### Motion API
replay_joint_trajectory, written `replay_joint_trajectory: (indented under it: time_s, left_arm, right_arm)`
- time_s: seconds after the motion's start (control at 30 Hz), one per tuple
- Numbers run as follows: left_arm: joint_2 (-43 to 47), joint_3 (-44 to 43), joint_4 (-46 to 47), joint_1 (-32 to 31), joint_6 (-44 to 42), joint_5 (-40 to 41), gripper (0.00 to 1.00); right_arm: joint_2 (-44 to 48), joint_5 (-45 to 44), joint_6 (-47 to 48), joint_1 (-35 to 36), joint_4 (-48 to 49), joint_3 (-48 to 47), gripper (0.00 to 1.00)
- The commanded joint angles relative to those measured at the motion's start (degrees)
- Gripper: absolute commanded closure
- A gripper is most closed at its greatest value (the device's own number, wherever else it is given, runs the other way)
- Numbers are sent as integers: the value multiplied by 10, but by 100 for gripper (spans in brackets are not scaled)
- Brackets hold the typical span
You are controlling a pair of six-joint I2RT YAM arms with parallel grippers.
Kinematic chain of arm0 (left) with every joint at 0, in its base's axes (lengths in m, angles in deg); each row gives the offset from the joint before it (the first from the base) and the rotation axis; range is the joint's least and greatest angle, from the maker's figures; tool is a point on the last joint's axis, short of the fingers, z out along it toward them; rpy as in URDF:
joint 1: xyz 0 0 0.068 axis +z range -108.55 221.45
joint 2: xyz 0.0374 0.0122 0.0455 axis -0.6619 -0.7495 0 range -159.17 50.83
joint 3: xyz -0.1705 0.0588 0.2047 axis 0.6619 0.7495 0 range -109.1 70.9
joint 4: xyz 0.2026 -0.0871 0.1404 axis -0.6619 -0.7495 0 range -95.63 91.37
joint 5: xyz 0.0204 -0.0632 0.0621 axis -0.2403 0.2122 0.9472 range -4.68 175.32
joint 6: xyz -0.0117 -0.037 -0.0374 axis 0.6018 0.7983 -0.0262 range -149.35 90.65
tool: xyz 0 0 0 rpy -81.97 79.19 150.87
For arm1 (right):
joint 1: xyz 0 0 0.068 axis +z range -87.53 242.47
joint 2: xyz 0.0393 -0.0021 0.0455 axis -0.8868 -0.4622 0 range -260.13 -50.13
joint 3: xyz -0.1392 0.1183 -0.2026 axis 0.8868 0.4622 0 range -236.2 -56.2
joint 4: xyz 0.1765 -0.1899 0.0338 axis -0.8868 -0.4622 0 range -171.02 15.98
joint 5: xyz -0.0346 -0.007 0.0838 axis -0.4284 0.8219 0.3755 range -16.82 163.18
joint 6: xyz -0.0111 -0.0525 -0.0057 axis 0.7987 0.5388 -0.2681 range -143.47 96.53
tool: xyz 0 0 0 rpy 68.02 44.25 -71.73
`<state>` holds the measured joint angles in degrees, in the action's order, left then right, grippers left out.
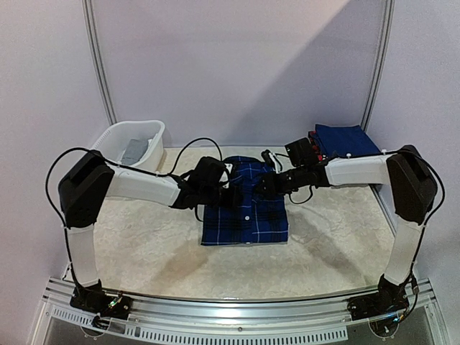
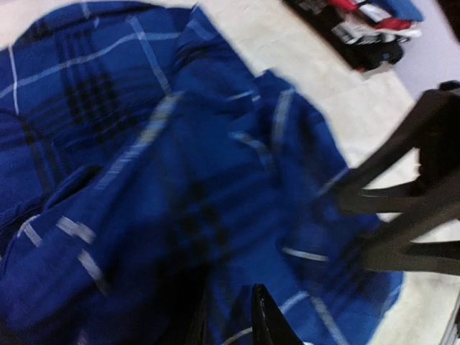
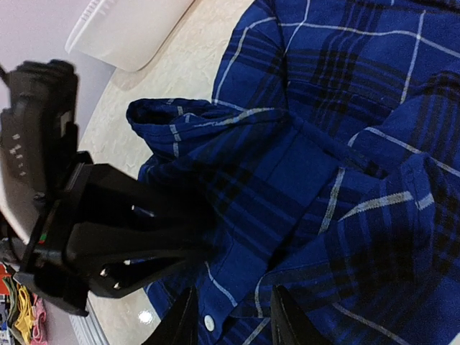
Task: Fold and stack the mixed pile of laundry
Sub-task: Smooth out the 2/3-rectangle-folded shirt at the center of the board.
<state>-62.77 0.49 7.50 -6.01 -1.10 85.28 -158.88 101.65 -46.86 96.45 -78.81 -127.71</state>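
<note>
The dark blue plaid shirt lies mid-table, its lower part flat and its far end bunched up. My left gripper is at that end's left side and my right gripper at its right side. In the left wrist view, blurred plaid cloth fills the frame and sits between the left gripper fingers. In the right wrist view, the right gripper has the buttoned edge of the shirt between its fingers, with the left gripper reaching into a raised fold. A grey garment lies in the basket.
A white plastic basket stands at the back left. A dark blue folded cloth lies at the back right, on top of a stack of other folded clothes. The two grippers are close together, about a hand's width apart.
</note>
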Motion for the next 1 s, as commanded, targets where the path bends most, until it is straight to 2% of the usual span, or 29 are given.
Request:
replay_joint_trajectory:
  time_s: [0.0,0.27,0.6,0.77,0.97]
  left_arm:
    - [-32,-13,-27,37,-14,-37,79]
    - [-65,14,10,83,-14,-52,79]
    - [-89,42,42,108,16,-80,79]
    - [-38,59,26,106,18,-70,80]
    - [60,69,-45,88,-16,9,78]
  right_arm:
    - [-62,47,15,-10,6,-44,65]
    - [-178,65,28,-29,-43,-152,66]
    - [-229,5,-6,-45,-64,-158,66]
    - [-197,-1,0,-45,-95,-154,66]
    - [-112,-2,14,-43,-137,-164,63]
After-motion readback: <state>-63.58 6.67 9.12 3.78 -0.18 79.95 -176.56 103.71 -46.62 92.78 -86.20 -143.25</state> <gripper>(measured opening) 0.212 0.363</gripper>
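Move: The folded shirt lies under both hands. Its middle is about 2 cm ahead of my left hand, 2 cm to its right and 7 cm below. From my right hand it is 2 cm ahead, 4 cm to the left and 10 cm below. The laundry basket stands some 34 cm left and 14 cm ahead of my left hand; the folded pile lies about 27 cm right of my right hand and 14 cm ahead. I bring both hands down onto the shirt: the left about 6 cm down, 5 cm outward to my left and 4 cm forward; the right some 8 cm down and 5 cm forward. The fingertips come onto the cloth and push it along, gaps unchanged, the hands tipping slightly down. Then I ease the left up and farther left, the right up about 1 cm. ##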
